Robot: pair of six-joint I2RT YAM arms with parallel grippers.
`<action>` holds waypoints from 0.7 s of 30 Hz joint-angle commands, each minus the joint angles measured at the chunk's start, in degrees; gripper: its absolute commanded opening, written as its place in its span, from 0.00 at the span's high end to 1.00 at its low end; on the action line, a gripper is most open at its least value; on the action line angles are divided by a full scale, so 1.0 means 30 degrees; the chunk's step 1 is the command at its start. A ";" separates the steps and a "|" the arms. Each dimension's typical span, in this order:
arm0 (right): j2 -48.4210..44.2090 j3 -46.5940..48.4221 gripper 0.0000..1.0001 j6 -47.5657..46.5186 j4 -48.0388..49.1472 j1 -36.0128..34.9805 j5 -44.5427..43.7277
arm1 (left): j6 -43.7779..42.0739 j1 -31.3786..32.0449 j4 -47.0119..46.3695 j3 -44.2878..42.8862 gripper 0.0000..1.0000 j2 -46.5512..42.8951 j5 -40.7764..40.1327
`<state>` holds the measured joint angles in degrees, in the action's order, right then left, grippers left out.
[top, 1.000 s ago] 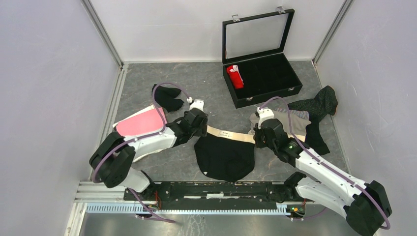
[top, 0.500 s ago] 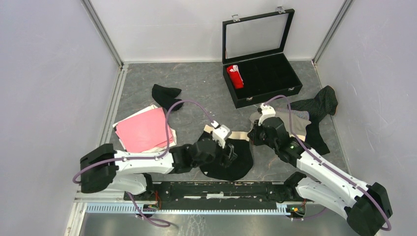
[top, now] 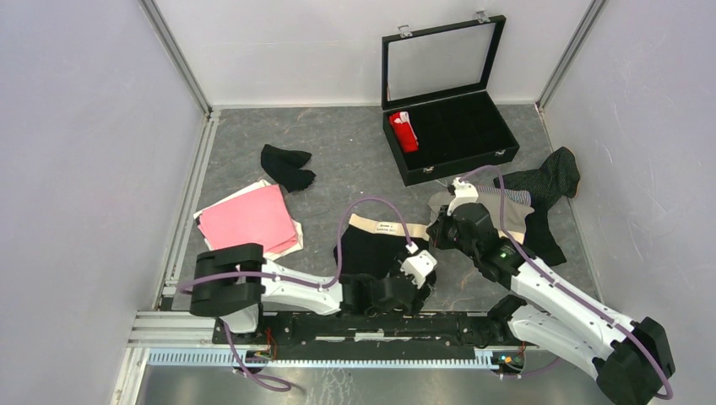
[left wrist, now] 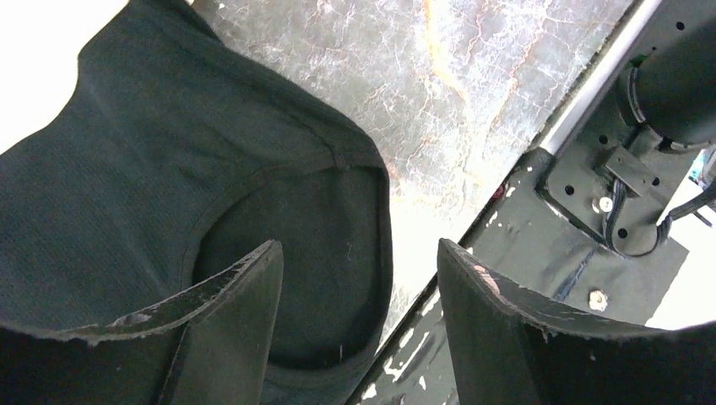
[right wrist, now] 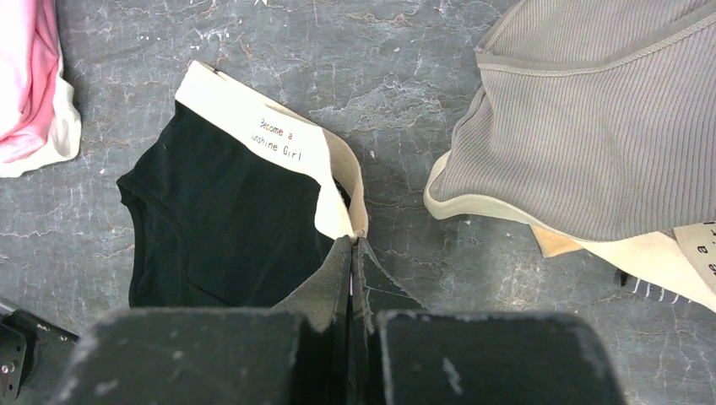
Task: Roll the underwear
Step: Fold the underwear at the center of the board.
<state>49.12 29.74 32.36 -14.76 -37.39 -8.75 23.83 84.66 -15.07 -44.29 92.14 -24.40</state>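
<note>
Black underwear point(top: 371, 253) with a cream lettered waistband point(right wrist: 279, 139) lies spread nearly flat near the table's front edge. My right gripper point(top: 434, 234) is shut, its tips point(right wrist: 353, 243) pinching the right corner of that waistband. Low over the garment's near right hem hangs my left gripper point(top: 407, 288). Its jaws point(left wrist: 359, 253) are open and hold nothing; one finger hangs over the black cloth point(left wrist: 127, 186), the other over the base rail. A red roll point(top: 404, 131) sits in the case. Pink point(top: 249, 221), small black point(top: 285, 166), beige ribbed point(top: 498, 211) and dark pinstriped point(top: 549, 181) pieces lie around.
The black compartment case point(top: 460, 167) stands open at the back, glass lid point(top: 439, 59) upright. The arms' black base rail point(left wrist: 549, 245) runs right beside the black underwear's near hem. White walls close in left, right and behind. The beige ribbed garment point(right wrist: 591, 126) lies just right of my right gripper.
My left arm let go of the waistband's left end and swung along the near edge to the hem's right side, jaws widening. The black underwear lies about as wide as before. The right arm stayed put.
</note>
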 commanded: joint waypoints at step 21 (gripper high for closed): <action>-0.0671 -0.0251 1.00 0.0028 0.0037 0.0025 -0.0588 | 0.0666 0.0929 0.1156 -0.4806 0.64 0.5270 -0.3269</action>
<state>48.18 29.12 32.32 -15.16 -37.39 -9.13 23.97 87.02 -10.76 -56.47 107.04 -32.01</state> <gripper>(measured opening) 0.006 0.430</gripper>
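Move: The underwear's near right corner, at the leg-opening edge, lies about 3 cm right of the left hand, 1 cm ahead and some 5 cm below. The cream waistband's middle is roughly 12 cm ahead of the left hand and 9 cm to its left, the grey underwear 18 cm ahead and 13 cm to its right. From the right hand, still pinching the waistband's right end, that corner is some 12 cm back, straight in line and 9 cm lower. Left hand goes right, then down, about 3.5 cm each, towards the underwear's corner, fingers partly closing; right keeps its pinch. ##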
